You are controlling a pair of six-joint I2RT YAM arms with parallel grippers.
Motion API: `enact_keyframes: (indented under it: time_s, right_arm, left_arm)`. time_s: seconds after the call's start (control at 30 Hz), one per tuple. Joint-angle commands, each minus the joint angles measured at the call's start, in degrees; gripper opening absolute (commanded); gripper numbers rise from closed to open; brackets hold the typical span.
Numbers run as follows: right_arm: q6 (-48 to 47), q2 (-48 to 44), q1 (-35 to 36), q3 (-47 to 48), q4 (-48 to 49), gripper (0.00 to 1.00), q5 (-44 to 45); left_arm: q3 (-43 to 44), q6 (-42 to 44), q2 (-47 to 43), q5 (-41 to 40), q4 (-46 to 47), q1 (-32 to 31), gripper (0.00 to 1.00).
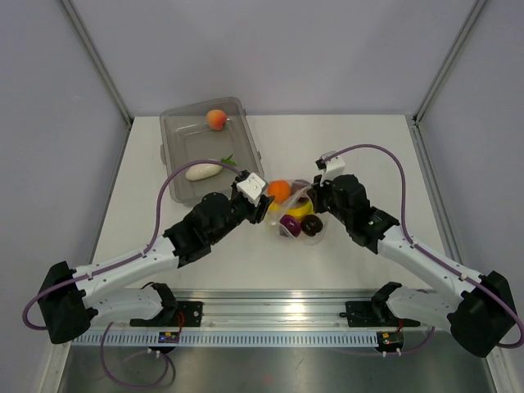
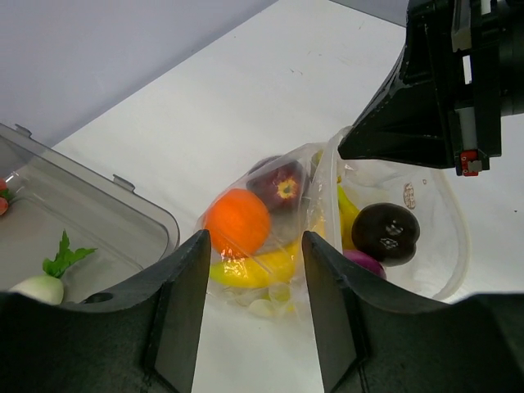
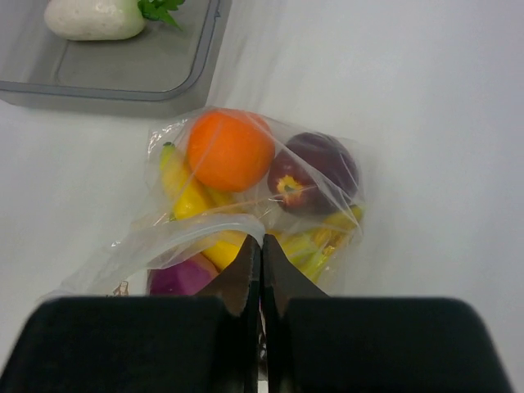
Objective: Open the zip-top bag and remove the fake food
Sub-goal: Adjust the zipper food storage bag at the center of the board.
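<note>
The zip-top bag (image 1: 296, 216) lies mid-table, clear film with its mouth gaping toward the right arm. Inside it sit an orange (image 2: 237, 221), a dark red apple (image 2: 278, 185), a yellow banana bunch (image 2: 255, 267), a dark round piece (image 2: 386, 232) and a purple piece (image 3: 178, 277). My right gripper (image 3: 261, 242) is shut, pinching the bag's mouth rim (image 3: 205, 229). My left gripper (image 2: 254, 246) stands open at the bag's closed end, its fingers on either side of the film's corner without touching. In the top view the left gripper (image 1: 263, 206) and the right gripper (image 1: 314, 200) flank the bag.
A rigid clear-grey tub (image 1: 176, 155) stands at the back left. It holds a peach (image 1: 216, 119) and a white radish with a green top (image 1: 204, 171). Its near rim (image 2: 139, 214) is close to my left finger. Enclosure walls border the white table.
</note>
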Motion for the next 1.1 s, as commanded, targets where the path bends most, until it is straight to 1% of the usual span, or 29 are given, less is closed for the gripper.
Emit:
enact_keyframes:
  time_s: [0.0,0.07,0.13,0.17,0.23,0.27,0.3,0.33,0.37,0.43,0.47,0.53,0.57,0.63,0.67,0.73,0.77,0.83,0.93,0.97,1.07]
  right_arm:
    - [2.7,-1.8,0.4,2.5,1.0,0.00,5.1]
    - [4.7,-1.0,0.4,3.7,-0.3,0.00,8.8]
    - [5.4,-0.4,0.4,4.2,-1.3,0.00,10.8]
    - [6.6,0.1,0.4,5.1,-2.0,0.00,13.8]
    - [9.0,0.6,0.4,5.7,-3.9,0.00,16.0]
    - [10.2,0.6,0.4,6.3,-4.3,0.00,20.0]
    - [13.1,0.6,0.4,6.6,-5.9,0.00,22.0]
    - [13.9,0.7,0.4,6.8,-6.6,0.00,24.0]
    - [15.1,0.4,0.4,7.0,-7.2,0.00,27.8]
    - [16.6,-0.3,0.4,6.9,-8.4,0.00,30.5]
    - [17.4,-1.4,0.3,6.5,-8.8,0.00,33.7]
    - [19.1,-2.7,0.4,6.0,-9.8,0.00,37.0]
    - [20.7,-3.8,0.4,5.8,-11.1,0.00,40.6]
    - [22.4,-5.5,0.4,5.6,-12.5,0.00,43.8]
    - [24.5,-5.9,0.4,5.6,-14.6,0.00,47.1]
    - [27.2,-6.6,0.3,6.3,-17.9,0.00,50.3]
    - [31.1,-6.6,0.3,7.9,-22.9,0.00,52.4]
    - [31.9,-6.7,0.3,9.1,-25.4,0.00,51.5]
    - [29.2,-5.9,0.4,7.8,-20.8,0.00,49.1]
    - [28.5,-3.9,0.4,8.5,-20.8,0.00,46.9]
    - [28.3,-1.8,0.5,9.4,-20.7,0.00,45.1]
  left_arm:
    - [-0.6,-0.9,-1.4,-1.7,3.9,0.2,0.52]
    - [-0.6,-0.9,-1.6,-1.7,3.8,0.2,0.52]
    - [-0.6,-1.0,-1.7,-1.7,3.7,0.2,0.52]
    - [-0.5,-1.0,-1.7,-1.4,3.7,0.2,0.52]
    - [-0.4,-1.5,-2.0,-1.4,3.6,0.2,0.52]
    - [-0.5,-1.6,-2.0,-1.4,3.7,0.2,0.52]
    - [-0.6,-1.7,-2.1,-1.6,3.7,0.2,0.52]
    - [-0.7,-1.8,-2.2,-1.7,3.9,0.2,0.52]
    - [-0.7,-1.9,-2.1,-1.7,4.0,0.2,0.52]
    - [-0.6,-2.0,-1.8,-1.7,3.9,0.2,0.52]
    - [-0.6,-2.2,-1.8,-1.7,3.9,0.2,0.52]
    - [-0.5,-2.3,-1.6,-1.6,3.9,0.2,0.52]
    - [-0.3,-2.2,-1.3,-1.4,3.8,0.2,0.52]
    - [-0.3,-2.7,-1.2,-1.2,3.8,0.2,0.52]
    - [-0.2,-2.7,-1.1,-1.1,3.9,0.2,0.52]
    - [-0.2,-3.3,-1.0,-1.3,4.1,0.2,0.52]
    - [-0.1,-3.4,-0.9,-1.4,4.1,0.2,0.51]
    - [-0.1,-3.9,-0.8,-2.0,4.2,0.2,0.51]
    - [-0.1,-4.3,-0.6,-2.3,4.4,0.2,0.51]
    - [-0.1,-4.7,-0.4,-1.8,4.5,0.2,0.51]
    - [-0.1,-5.1,0.1,-0.9,5.1,0.2,0.51]
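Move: The zip-top bag already hangs by its lip from the right hand's shut fingers, its middle about level with them, some 3 cm to the left and 11 cm below. Inside it, the orange lies about 5 cm ahead and 7 cm left of the hand, the purple onion some 5 cm back and 5 cm left, and the black fruit about 5 cm straight back. From the left hand the bag's middle is roughly 5 cm ahead, 12 cm right and 18 cm below. The bag, still pinched by the lip of its mouth, is drawn across the board away from the left hand and the clear box: the right hand sweeps about 14 cm to the right, edging a little forward first and back again, and rises some 3 cm on the way. The wrist turns about 50 degrees clockwise while the fingers keep their hold. ##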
